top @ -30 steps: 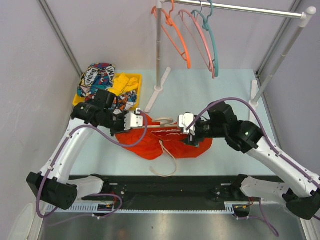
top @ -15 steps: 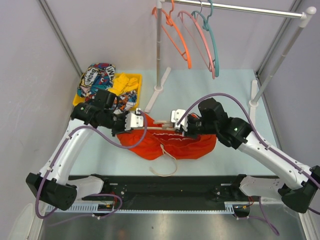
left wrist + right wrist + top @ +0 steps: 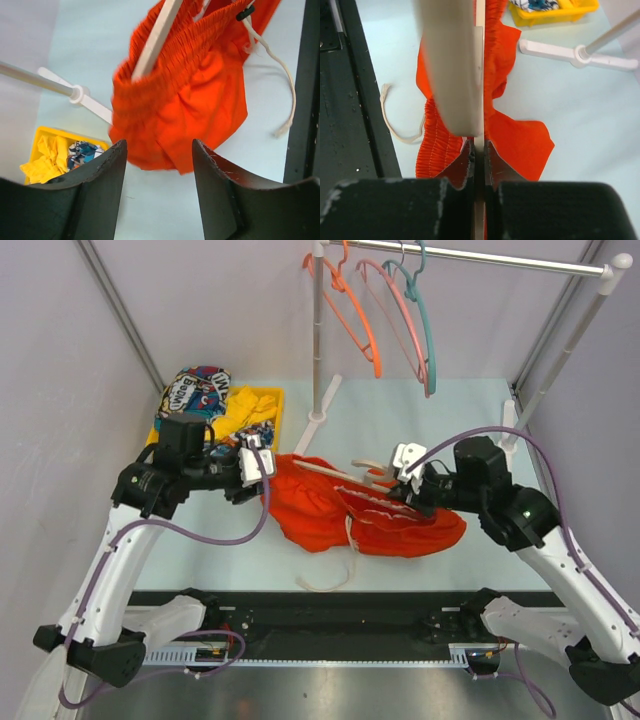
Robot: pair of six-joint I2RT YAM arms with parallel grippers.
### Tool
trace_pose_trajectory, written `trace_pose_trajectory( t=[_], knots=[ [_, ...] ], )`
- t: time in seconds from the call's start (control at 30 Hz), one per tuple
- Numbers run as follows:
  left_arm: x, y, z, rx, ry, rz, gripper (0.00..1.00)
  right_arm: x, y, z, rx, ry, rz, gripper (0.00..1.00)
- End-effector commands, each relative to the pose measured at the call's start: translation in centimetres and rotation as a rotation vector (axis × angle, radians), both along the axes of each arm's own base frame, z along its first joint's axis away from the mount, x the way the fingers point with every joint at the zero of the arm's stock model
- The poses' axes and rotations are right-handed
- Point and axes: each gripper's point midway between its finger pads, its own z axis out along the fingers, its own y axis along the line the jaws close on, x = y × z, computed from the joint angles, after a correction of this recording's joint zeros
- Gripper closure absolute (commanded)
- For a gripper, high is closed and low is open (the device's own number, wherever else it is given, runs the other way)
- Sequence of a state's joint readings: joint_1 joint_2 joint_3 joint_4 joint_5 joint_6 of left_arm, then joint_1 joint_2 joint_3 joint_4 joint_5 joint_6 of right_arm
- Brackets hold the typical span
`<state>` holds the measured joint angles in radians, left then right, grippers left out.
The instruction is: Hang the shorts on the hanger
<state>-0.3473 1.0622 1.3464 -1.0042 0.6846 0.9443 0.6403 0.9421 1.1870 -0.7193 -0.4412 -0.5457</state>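
The orange-red shorts (image 3: 335, 510) lie bunched mid-table, their cream drawstring (image 3: 328, 580) trailing toward the near edge. The beige hanger (image 3: 345, 473) lies across the top of them. In the left wrist view one hanger arm (image 3: 159, 35) runs into the elastic waistband of the shorts (image 3: 195, 95). My right gripper (image 3: 403, 480) is shut on the hanger's thin frame (image 3: 479, 145), with the shorts (image 3: 520, 142) below it. Left of the shorts, my left gripper (image 3: 258, 465) stands open and touches nothing. The edge of the shorts and the table show between its fingers (image 3: 100, 185).
A yellow tray (image 3: 270, 400) at the back left holds a comic-print garment (image 3: 195, 395) and a yellow garment (image 3: 245, 405). A clothes rack stands at the back with orange (image 3: 355, 325), pink (image 3: 405, 325) and teal (image 3: 428, 320) hangers. Its white foot (image 3: 318, 405) sits just behind the shorts.
My left gripper has opened, let go of the shorts and drawn back to the left. My right gripper closed on the hanger and carried it to the right with the shorts.
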Motion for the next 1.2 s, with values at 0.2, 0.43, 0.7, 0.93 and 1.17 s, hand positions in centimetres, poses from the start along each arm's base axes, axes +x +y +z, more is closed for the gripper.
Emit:
trace_pose_trajectory(
  t=[0.2,0.43,0.7,0.93,1.17],
  knots=[
    [1.3,-2.6,4.9,-0.197,-0.079,-0.031,0.36,-4.1,-4.6,2.2,0.053,0.047,-0.113,1.0],
    [1.2,-5.2,4.1,-0.161,-0.018,-0.125,0.38,-3.3,-6.9,2.0,0.067,0.098,-0.313,1.0],
    [1.3,-5.9,3.5,-0.186,-0.017,-0.128,0.33,-2.0,-13.2,0.6,0.108,0.203,-0.769,1.0],
    [0.6,-6.3,2.4,-0.19,0.014,-0.14,0.16,0.2,-16.3,2.3,0.21,0.211,-1.005,1.0],
    [-1.1,-5.7,1.3,-0.203,0.04,-0.131,0.0,5.3,-20.2,5.0,0.281,0.23,-1.167,1.0]
  ],
)
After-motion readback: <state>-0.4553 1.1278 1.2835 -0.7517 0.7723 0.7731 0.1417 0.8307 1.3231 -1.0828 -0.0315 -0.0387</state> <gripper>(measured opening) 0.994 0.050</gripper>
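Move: The right hand already grips the beige hanger, with the red shorts hung on it about 9 cm left, 3 cm back and 8 cm below that hand. The rack bar's bare right stretch lies roughly 28 cm ahead, 13 cm right and 20 cm up; the pink and teal hangers hang about 25 cm ahead, 2 cm left and 10 cm up. From the empty left hand, the bare stretch is some 28 cm ahead, 46 cm right and 20 cm up. Keeping its shut grip on the hanger, the right hand carries it with the shorts about 18 cm to the right at nearly the same height, easing back some 4 cm at first and then coming forward again, while the wrist swings roughly 60 degrees clockwise so that the fingers end up pointing mostly forward and the hanger swings out ahead. The left hand, already clear of the shorts, rises slightly, drifts about 5 cm right into the space they leave, sinks again and opens its fingers from half-open to wide. ##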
